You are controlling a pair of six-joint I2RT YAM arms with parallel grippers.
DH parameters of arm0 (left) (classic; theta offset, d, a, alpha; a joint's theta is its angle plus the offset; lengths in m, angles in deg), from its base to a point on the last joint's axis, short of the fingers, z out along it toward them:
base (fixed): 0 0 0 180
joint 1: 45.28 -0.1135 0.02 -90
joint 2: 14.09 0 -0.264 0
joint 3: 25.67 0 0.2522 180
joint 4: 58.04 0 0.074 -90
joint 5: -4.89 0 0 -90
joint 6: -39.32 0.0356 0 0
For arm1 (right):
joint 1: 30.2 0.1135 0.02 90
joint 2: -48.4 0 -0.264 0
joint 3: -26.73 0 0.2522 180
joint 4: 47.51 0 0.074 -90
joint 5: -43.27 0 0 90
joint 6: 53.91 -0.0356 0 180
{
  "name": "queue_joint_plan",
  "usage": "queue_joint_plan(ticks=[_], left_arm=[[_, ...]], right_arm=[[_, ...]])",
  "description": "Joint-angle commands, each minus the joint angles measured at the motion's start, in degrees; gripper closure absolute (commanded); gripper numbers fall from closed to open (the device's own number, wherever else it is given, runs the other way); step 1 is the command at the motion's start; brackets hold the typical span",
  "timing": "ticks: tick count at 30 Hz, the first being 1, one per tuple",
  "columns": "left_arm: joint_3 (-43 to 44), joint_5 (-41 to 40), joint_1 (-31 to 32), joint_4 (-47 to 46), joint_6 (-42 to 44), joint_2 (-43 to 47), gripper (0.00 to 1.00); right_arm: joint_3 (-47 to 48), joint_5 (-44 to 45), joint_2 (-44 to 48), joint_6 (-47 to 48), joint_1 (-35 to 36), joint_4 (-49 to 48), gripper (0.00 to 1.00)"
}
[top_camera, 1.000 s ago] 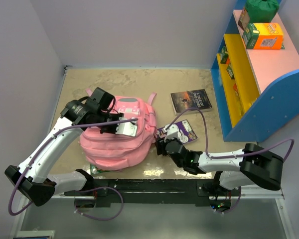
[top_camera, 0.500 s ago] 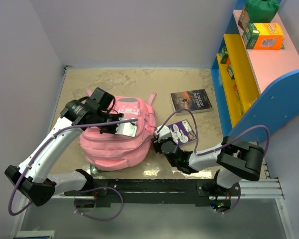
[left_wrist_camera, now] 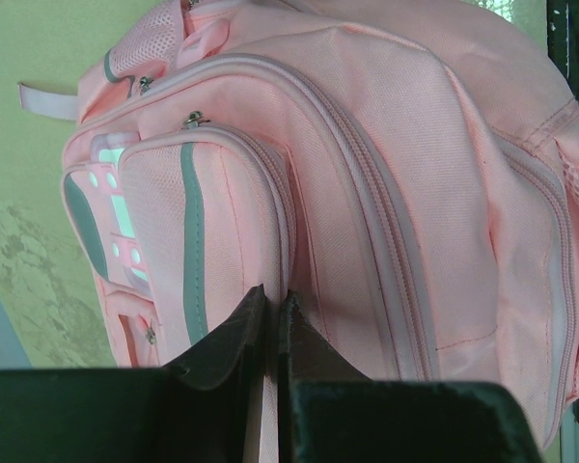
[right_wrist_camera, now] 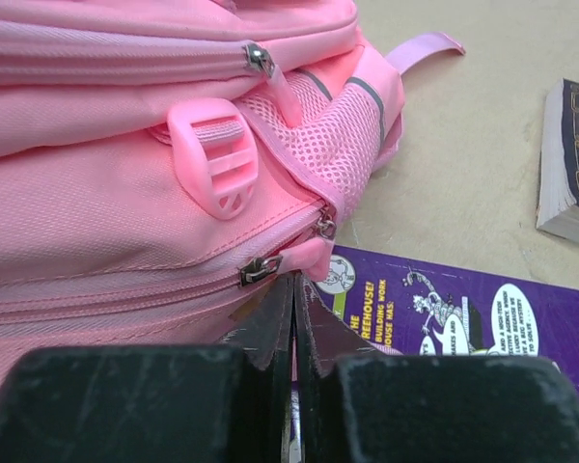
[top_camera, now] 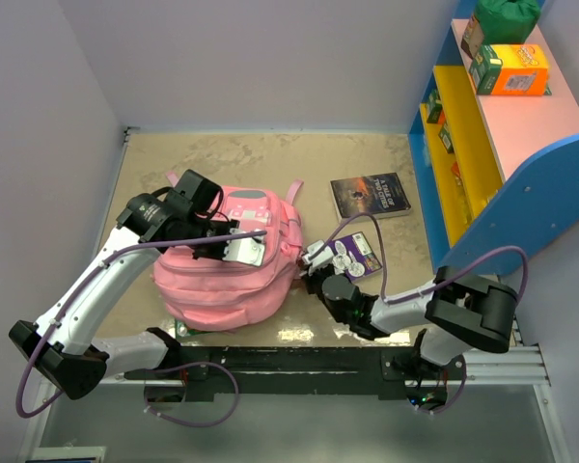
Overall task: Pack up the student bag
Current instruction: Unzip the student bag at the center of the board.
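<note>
The student bag (top_camera: 222,285), pink with grey trim, lies in the middle of the table. My left gripper (top_camera: 239,243) rests on top of it. In the left wrist view the left gripper (left_wrist_camera: 273,294) is shut, pinching the student bag (left_wrist_camera: 396,193) in the fold between its front pocket and main compartment. My right gripper (top_camera: 314,273) is at the bag's right corner. Seen from the right wrist, the right gripper (right_wrist_camera: 294,280) is shut on the pink zip pull tab (right_wrist_camera: 309,256) of the student bag (right_wrist_camera: 96,222), beside a metal zip slider (right_wrist_camera: 259,270).
A purple comic book (top_camera: 355,256) lies just right of the bag, under the right gripper. A dark book (top_camera: 371,195) lies farther back. A blue, yellow and pink shelf (top_camera: 492,145) stands at the right, with an orange box (top_camera: 511,69) on top.
My right gripper has closed from open onto the pink zip pull at the bag's corner, and its arm shifted slightly. The left arm and the bag have not moved.
</note>
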Motion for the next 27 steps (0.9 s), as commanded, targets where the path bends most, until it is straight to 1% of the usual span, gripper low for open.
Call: queue_joint_plan(ticks=[1,8,12,13,14,17,21,24,27], left_arm=[[3.24,-0.02,-0.47,-4.59,-1.02,0.77,1.00],[2.63,-1.07,-0.39,-6.79,-2.69,0.77,1.00],[2.89,-0.72,-0.48,-5.65,-1.90,0.86,1.00],[3.15,-0.81,-0.48,-5.38,-1.64,0.94,1.00],[3.41,-0.81,-0.48,-5.29,-1.55,0.86,1.00],[4.91,-1.07,-0.48,-4.16,-1.29,0.77,1.00],[5.44,-0.89,-0.48,-3.01,-1.11,0.77,1.00],[5.09,-1.07,-0.48,-2.74,-1.11,1.20,1.00],[4.21,-0.81,-0.48,-3.09,-0.93,1.73,1.00]], right_arm=[[-1.04,-3.09,3.82,0.03,1.21,-1.49,1.00],[-2.10,-2.48,6.29,-2.07,3.06,2.20,1.00],[-2.53,1.12,5.94,-3.66,3.23,3.44,1.00],[-2.71,1.82,5.68,-3.83,3.23,3.17,0.93],[-2.80,2.87,5.24,-4.09,3.23,2.91,0.74],[-1.49,5.33,2.35,-3.84,3.32,1.77,0.59],[1.41,6.40,-1.35,0.20,3.32,-1.39,0.53],[3.70,7.80,-4.95,2.31,3.23,-2.88,0.53],[3.97,7.98,-6.97,3.73,3.23,-6.40,0.56]])
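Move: The lower zipper's pull tab is right at my right hand's shut fingertips, about 2 cm ahead, 1 cm left and 1 cm up. A second pull tab sits some 2 cm beyond it and slightly higher. The purple book lies about 5 cm ahead of my right hand, 11 cm right and 7 cm below. For my left hand, the first tab is some 15 cm to the right, 3 cm ahead and 13 cm lower. With my right fingers still shut, I draw back about 2.5 cm from the tab and rise about 1 cm, then open them roughly halfway and sink some 3.5 cm while coming forward again, ending with the spread tips just under the hanging tab. My left hand keeps its pinch on the bag's front pocket edge, almost still. ##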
